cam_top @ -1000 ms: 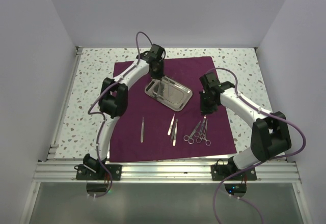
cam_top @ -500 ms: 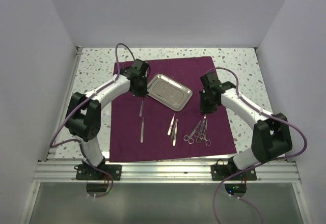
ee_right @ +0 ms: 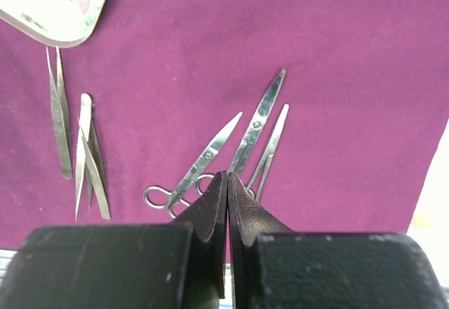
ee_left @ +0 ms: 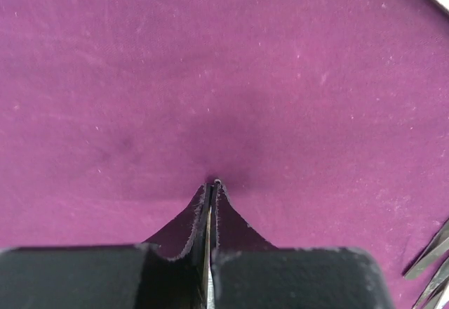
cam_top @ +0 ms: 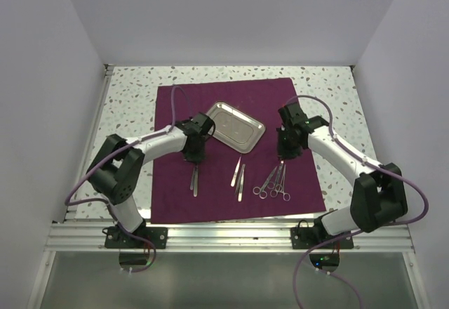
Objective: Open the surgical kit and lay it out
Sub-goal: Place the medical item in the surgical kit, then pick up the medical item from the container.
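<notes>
The dark purple cloth (cam_top: 295, 105) lies spread flat. The steel tray (cam_top: 237, 125) sits on its far middle. My left gripper (cam_top: 194, 160) is low over the cloth's left part, shut on thin steel tweezers (ee_left: 208, 253) that show as a sliver between its pads. More tweezers (cam_top: 194, 184) lie just under and in front of it. Several pairs of tweezers (cam_top: 238, 175) lie mid-cloth. Ring-handled instruments (cam_top: 273, 182) lie to the right. My right gripper (cam_top: 283, 156) is shut and empty, hovering just above them (ee_right: 231, 147).
The cloth sits on a speckled white tabletop (cam_top: 126, 112) inside white walls. An aluminium rail (cam_top: 224, 235) runs along the near edge. The right wrist view shows the tray corner (ee_right: 56, 3) and the mid-cloth tweezers (ee_right: 70, 133).
My left arm has swung from the tray toward the near left, carrying tweezers down to the cloth beside the ones lying there. The right arm has hardly moved.
</notes>
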### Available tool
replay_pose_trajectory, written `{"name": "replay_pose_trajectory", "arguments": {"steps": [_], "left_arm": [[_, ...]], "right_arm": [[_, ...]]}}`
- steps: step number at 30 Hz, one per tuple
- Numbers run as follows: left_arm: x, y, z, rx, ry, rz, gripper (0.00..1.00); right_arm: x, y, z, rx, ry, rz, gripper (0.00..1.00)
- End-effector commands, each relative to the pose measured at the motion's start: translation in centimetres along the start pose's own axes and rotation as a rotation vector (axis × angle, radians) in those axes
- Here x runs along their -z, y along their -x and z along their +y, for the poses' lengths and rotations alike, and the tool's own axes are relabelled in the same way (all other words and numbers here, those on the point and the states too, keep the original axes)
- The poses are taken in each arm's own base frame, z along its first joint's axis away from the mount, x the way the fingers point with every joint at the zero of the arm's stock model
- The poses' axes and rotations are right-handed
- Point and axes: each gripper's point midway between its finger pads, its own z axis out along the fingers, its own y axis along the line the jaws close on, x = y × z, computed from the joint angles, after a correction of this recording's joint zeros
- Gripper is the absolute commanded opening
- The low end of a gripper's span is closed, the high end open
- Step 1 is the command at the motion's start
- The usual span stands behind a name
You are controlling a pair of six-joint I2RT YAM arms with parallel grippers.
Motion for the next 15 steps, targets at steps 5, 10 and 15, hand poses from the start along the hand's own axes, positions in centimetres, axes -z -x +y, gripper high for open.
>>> {"name": "replay_pose_trajectory", "arguments": {"steps": [5, 10, 15], "left_arm": [[2.1, 1.7, -0.2, 0.07, 0.007, -0.096, 0.29], [3.6, 4.0, -0.8, 0.057, 0.01, -0.133, 0.39], [4.1, 10.3, -3.9, 0.001, -0.013, -0.215, 0.38]], "right_arm": [[0.8, -0.9, -0.7, -0.005, -0.002, -0.021, 0.0], [1.2, -1.0, -1.1, -0.012, -0.013, -0.039, 0.0], [1.4, -1.4, -0.9, -0.033, 0.0, -0.037, 0.0]]}}
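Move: The tweezers just laid down are still between the left fingertips, their middle about 5 cm back, 1 cm below. The other tweezers lie right beside them, 1 cm right and 5 cm back; the tray is some 12 cm ahead and 15 cm right; the three loose tweezers are 16 cm right, 6 cm back. From the right hand the held tweezers lie about 32 cm left and 5 cm back, 8 cm lower. Left fingers open to release the tweezers, then rise about 5 cm and reach 4 cm forward towards the tray. ##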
